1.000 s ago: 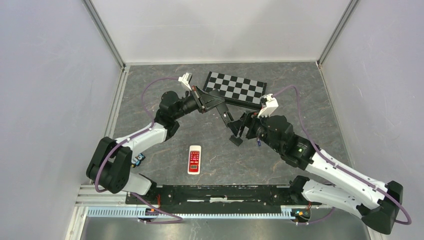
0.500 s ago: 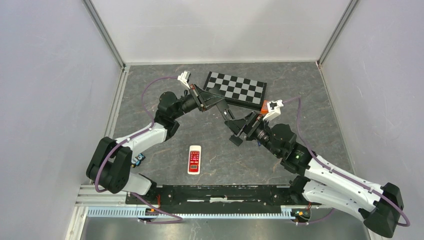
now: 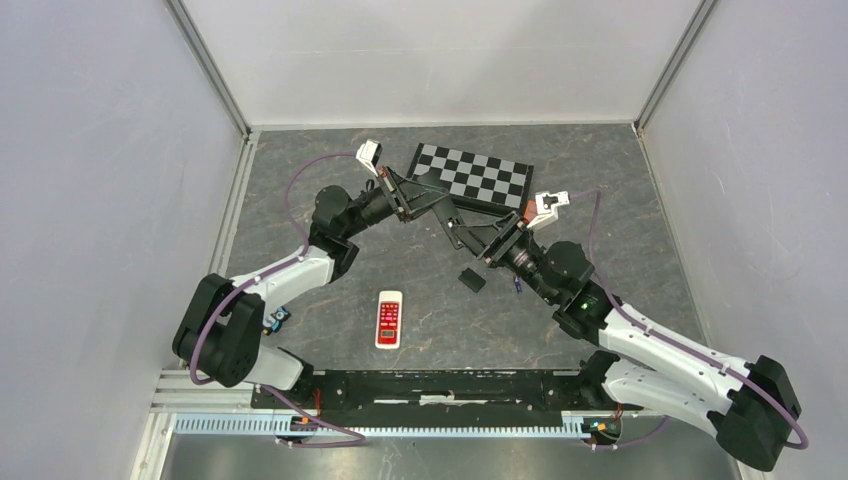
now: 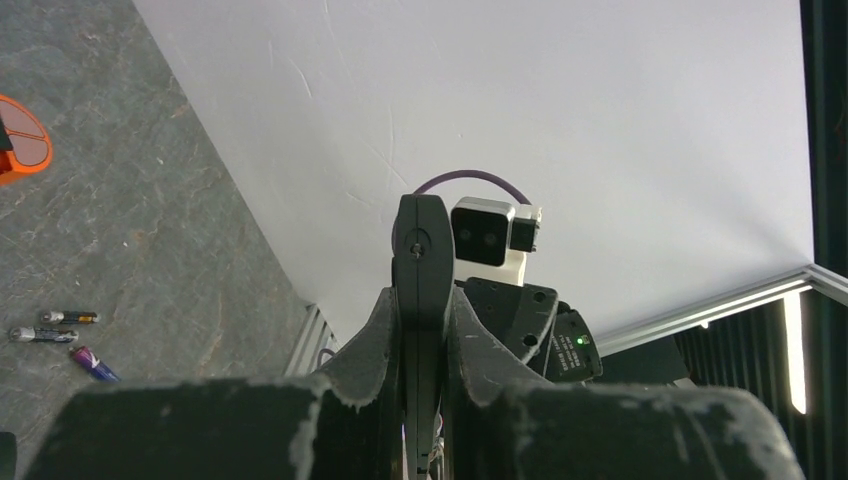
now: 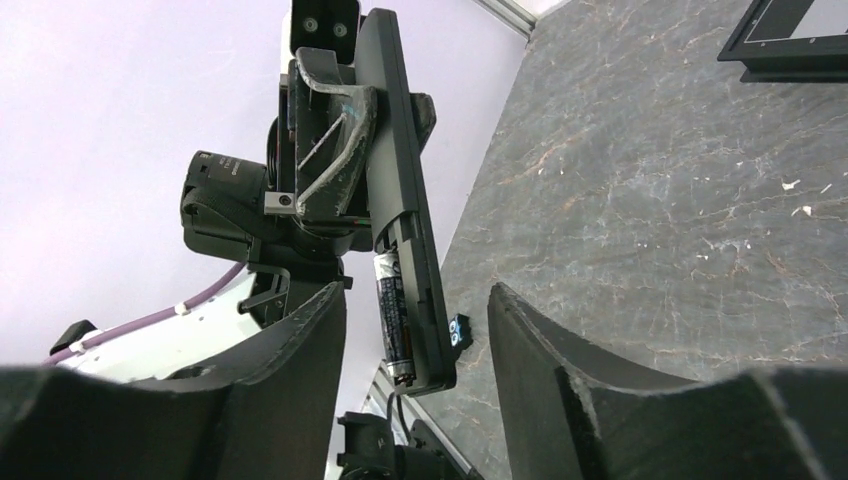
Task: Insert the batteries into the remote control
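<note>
My left gripper [image 3: 412,203] is shut on a black remote control [image 3: 441,209] and holds it in the air, edge-on in the left wrist view [image 4: 422,300]. The right wrist view shows the remote [image 5: 395,150] with its back compartment open and one battery [image 5: 392,315] lying in it. The open right gripper [image 5: 415,330] straddles the remote's lower end, its fingers [image 5: 560,390] apart from it on both sides. Three loose batteries [image 4: 60,330] lie on the table; in the top view they [image 3: 517,286] sit beside the right arm.
A small black cover [image 3: 472,280] lies on the table below the grippers. A white and red remote [image 3: 389,318] sits near the front. A checkerboard [image 3: 472,174] lies at the back. An orange item [image 4: 20,140] and a small blue piece [image 5: 459,330] are on the table.
My right gripper has left the black cover on the table and moved up and back to the held remote's end, its jaws widening then narrowing. The left arm has hardly moved.
</note>
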`<state>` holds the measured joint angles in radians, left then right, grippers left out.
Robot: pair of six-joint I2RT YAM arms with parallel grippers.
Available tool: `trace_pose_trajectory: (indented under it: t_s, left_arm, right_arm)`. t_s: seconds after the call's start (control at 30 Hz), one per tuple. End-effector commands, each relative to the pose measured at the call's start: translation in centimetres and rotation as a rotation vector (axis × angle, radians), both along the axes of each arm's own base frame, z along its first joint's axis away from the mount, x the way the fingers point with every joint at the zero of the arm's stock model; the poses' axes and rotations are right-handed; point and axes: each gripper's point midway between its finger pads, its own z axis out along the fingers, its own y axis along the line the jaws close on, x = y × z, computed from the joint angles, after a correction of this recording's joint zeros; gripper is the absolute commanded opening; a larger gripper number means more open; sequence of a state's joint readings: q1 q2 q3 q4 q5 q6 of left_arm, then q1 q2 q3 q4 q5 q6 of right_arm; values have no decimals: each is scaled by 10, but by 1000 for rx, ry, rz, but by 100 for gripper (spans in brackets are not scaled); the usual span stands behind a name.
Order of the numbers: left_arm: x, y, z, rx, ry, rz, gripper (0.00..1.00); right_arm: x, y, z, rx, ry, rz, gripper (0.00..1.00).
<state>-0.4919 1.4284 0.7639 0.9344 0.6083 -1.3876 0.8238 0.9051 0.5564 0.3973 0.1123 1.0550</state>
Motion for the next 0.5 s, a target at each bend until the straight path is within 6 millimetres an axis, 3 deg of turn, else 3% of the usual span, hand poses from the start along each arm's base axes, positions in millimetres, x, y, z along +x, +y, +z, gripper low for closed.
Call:
trace_pose_trajectory:
  t_s: [0.0, 0.47]
  left_arm:
    - [-10, 4, 22, -59, -44, -27, 2]
    - [-8, 4, 28, -66, -42, -22, 2]
  right_arm:
    - [0, 2, 16, 66, -53, 29, 57]
    - [1, 1, -14, 12, -13, 50, 27]
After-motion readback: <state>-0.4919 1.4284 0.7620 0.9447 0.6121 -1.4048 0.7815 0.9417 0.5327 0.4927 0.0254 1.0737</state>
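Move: Between the right hand's open fingers sits the near, open-compartment end of the black remote control, whose middle is about 4 cm ahead, 3 cm left and 1 cm above. From this hand, the battery cover lies roughly 9 cm back and 4 cm right, the loose batteries some 5 cm back and 13 cm right, all about 26 cm below. The left hand grips the remote, its middle about 2 cm back, 1 cm right and nearly level. Closing steadily from about three-fifths open to under a third, the right fingers come in from both sides onto the near end of the remote, beside the battery already in its compartment. The right hand itself barely shifts, easing about half a centimetre forward and left. The left hand holds still, keeping its grip on the remote. ##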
